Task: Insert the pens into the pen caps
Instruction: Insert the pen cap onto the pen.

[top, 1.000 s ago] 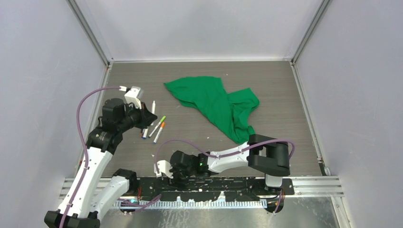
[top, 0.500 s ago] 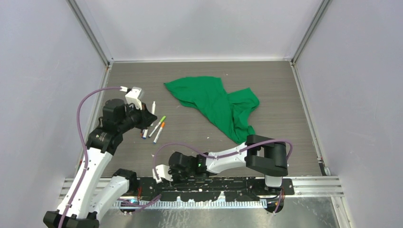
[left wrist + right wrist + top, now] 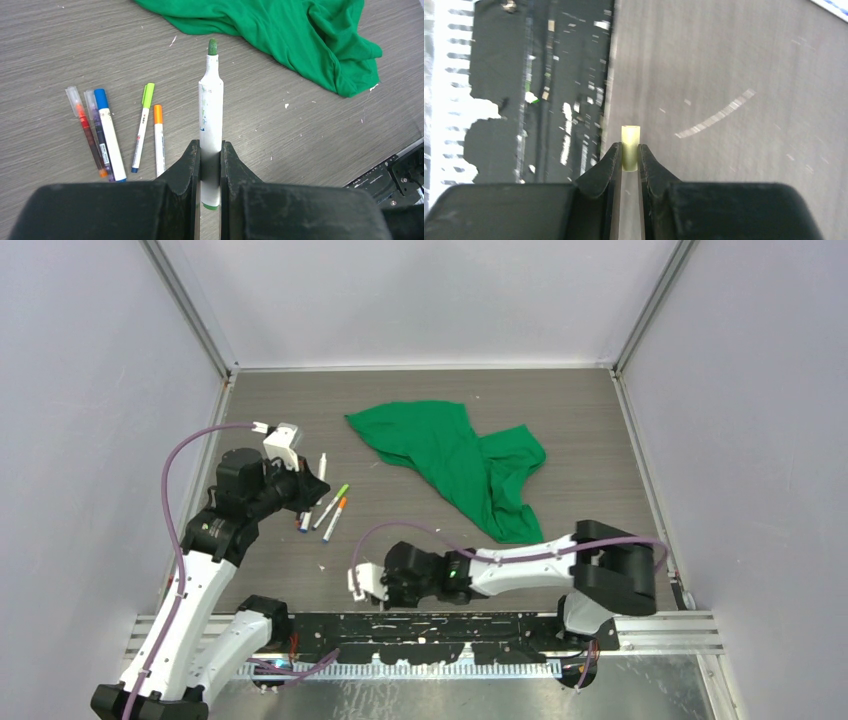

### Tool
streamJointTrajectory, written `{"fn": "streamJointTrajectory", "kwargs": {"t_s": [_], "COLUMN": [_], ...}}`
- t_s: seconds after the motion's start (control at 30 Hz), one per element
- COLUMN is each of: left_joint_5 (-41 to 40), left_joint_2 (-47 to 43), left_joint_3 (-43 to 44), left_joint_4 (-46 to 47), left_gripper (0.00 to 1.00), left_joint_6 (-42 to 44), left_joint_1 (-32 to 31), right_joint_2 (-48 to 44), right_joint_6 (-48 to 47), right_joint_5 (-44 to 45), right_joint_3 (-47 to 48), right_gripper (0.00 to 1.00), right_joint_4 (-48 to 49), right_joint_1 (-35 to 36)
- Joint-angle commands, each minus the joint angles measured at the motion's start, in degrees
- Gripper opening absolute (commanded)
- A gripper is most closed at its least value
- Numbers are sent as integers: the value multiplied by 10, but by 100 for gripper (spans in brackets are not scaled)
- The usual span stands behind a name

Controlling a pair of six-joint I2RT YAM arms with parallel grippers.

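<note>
My left gripper (image 3: 210, 150) is shut on a white pen (image 3: 211, 125) with a bare green tip, which points up and away toward the cloth. In the top view the left gripper (image 3: 305, 488) hangs over the table's left side, with the held pen (image 3: 322, 464) sticking out of it. Several capped pens lie beside it: a red one (image 3: 85, 131), a purple one, a blue one (image 3: 111, 137), a green one (image 3: 143, 125) and an orange one (image 3: 159, 140). My right gripper (image 3: 630, 152) is shut on a short pale yellow-green pen cap (image 3: 630, 142). It sits low near the front edge (image 3: 385, 588).
A crumpled green cloth (image 3: 450, 460) lies in the middle and back of the table, also at the top of the left wrist view (image 3: 280, 30). The black base rail (image 3: 450, 625) runs along the near edge, just left of the cap in the right wrist view (image 3: 499, 100).
The right gripper has closed on the cap and shifted right, away from the rail. The left arm and its pen have stayed put.
</note>
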Motion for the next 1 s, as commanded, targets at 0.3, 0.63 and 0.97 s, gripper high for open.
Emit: {"fn": "streamJointTrajectory", "kwargs": {"t_s": [0.3, 0.63, 0.97], "left_joint_5": [-1, -5, -9], "left_joint_2": [-3, -8, -13], "left_joint_3": [2, 3, 4], "left_joint_4": [8, 7, 7], "left_gripper": [0, 1, 2], "left_joint_6": [9, 9, 10], "left_joint_1": [-2, -5, -8], "right_joint_2": [-87, -56, -68], "right_joint_6": [62, 96, 206], "right_joint_5": [84, 90, 137], "right_joint_3": [-57, -72, -62], "right_gripper": [4, 17, 60], "right_joint_4": [-57, -42, -75], "right_joint_1": [-79, -80, -62]}}
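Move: The pale yellow pen cap is already pinched in the right hand; the clear table spot it is taken to lies about 6 cm ahead, 7 cm to the right and 3 cm lower. From this hand the orange-capped pen lies some 17 cm ahead and 9 cm left, the green-capped pen about 20 cm ahead and 10 cm left, both 3 cm lower. From the left hand, which holds the uncapped green marker, the yellow cap is roughly 18 cm back, 10 cm right and 18 cm below. The pale yellow cap, still pinched by the right hand, is carried away from the table's near edge about 6 cm forward and 7 cm right, first rising some 3 cm, then lowered about 5 cm onto the bare tabletop while the wrist turns some 25 degrees clockwise. There the fingers open around the cap and let go, and the left hand holds the marker still. ##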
